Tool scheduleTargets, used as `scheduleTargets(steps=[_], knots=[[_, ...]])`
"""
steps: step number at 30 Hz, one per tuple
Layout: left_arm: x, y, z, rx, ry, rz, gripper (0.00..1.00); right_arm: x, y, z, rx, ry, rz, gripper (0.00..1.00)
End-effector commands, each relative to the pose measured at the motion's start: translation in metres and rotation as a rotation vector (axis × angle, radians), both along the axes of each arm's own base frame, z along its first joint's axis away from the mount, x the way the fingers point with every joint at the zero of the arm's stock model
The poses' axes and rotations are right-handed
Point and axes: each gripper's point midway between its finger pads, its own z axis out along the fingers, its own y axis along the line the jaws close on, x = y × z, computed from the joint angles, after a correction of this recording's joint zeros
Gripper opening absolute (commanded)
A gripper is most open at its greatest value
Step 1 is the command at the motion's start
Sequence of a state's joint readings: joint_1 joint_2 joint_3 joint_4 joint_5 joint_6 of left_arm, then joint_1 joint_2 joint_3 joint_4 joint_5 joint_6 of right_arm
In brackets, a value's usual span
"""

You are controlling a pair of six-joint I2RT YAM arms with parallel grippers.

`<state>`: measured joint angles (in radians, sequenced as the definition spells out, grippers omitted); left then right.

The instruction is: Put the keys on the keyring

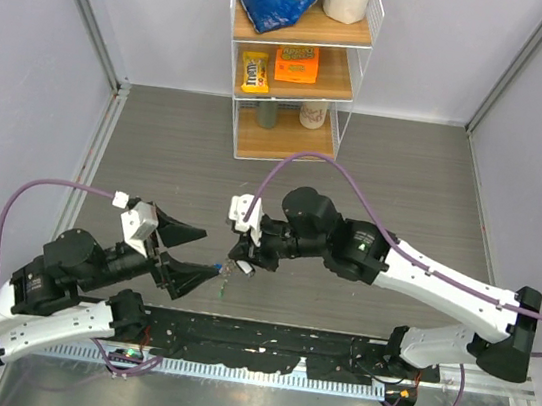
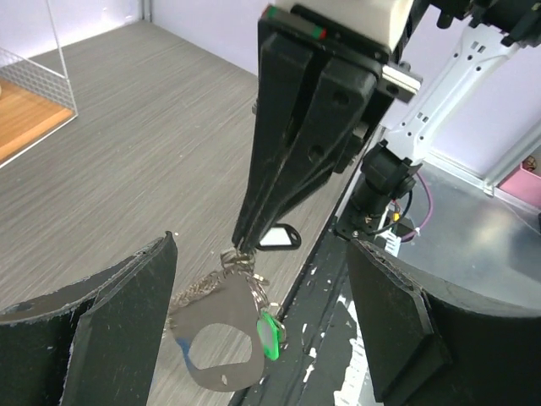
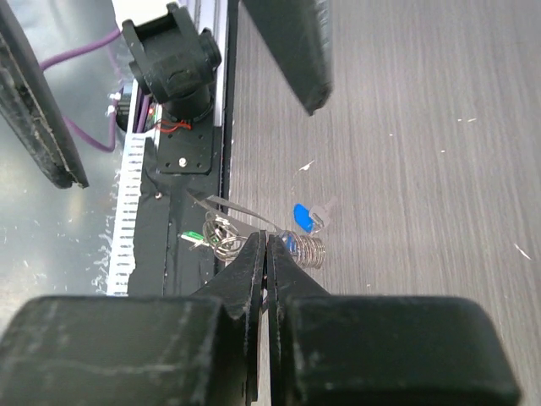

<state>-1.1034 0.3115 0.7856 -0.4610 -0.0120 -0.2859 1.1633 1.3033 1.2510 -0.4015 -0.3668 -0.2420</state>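
My right gripper (image 1: 239, 261) is shut on the keyring (image 2: 230, 262), a bunch of silvery rings and chain that hangs from its tips (image 3: 266, 243) well above the table. A green key (image 2: 269, 335) and a flat grey tag with a hole (image 2: 221, 338) dangle from the keyring. In the right wrist view a blue key (image 3: 303, 216) shows just beyond a wire coil (image 3: 309, 251); whether it hangs or lies on the table I cannot tell. A white, dark-rimmed key tag (image 2: 279, 237) hangs at my right gripper's tips. My left gripper (image 2: 262, 326) is open, its fingers just short of the hanging bunch without touching it.
The black strip (image 2: 321, 338) along the table's near edge runs in front of the bunch. A wire shelf (image 1: 296, 60) with snack packs and cups stands at the back. The right arm's base (image 2: 385, 182) is at the front right.
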Motion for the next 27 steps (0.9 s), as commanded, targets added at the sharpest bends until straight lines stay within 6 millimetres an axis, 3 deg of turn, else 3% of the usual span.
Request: scheduleTargets(steps=[1,9,17,27], knots=[[-0.013,-0.001,0.044,-0.108,-0.049,-0.064,0.88,0.005,-0.008,0.056,0.102,-0.002,-0.093,0.05],[-0.018,-0.008,0.054,-0.176,0.011,-0.1,0.88,0.015,-0.009,0.08,0.132,0.062,-0.212,0.06],[-0.035,-0.036,0.065,-0.263,0.086,-0.248,0.86,0.035,-0.013,0.09,0.145,0.109,-0.376,0.05],[-0.023,-0.059,0.039,-0.217,0.144,-0.238,0.83,0.042,-0.014,0.103,0.169,0.165,-0.464,0.06]])
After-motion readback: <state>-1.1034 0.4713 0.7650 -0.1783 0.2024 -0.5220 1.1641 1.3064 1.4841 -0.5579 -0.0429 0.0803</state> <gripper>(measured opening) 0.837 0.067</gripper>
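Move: The keyring, pinched in the shut right fingertips, hangs about 5 cm to the right of the open left gripper, some 1 cm farther out and 3 cm lower. From the left hand, the black-framed fob is about 7 cm right, 2 cm back and 3 cm down. The green key dangles roughly 5 cm right, 2 cm back and 8 cm down. The right hand has the keyring right at its fingertips, 1 cm to its left and 1 cm below. Lift the still-pinched keyring with the right gripper about 7 cm, easing it forward some 4 cm and swinging the hand some 25 degrees clockwise. Bring the open left gripper up and slightly back at first, then mostly right, closing the sideways gap to the right gripper while turning a little clockwise; keep the left fingers wide. ##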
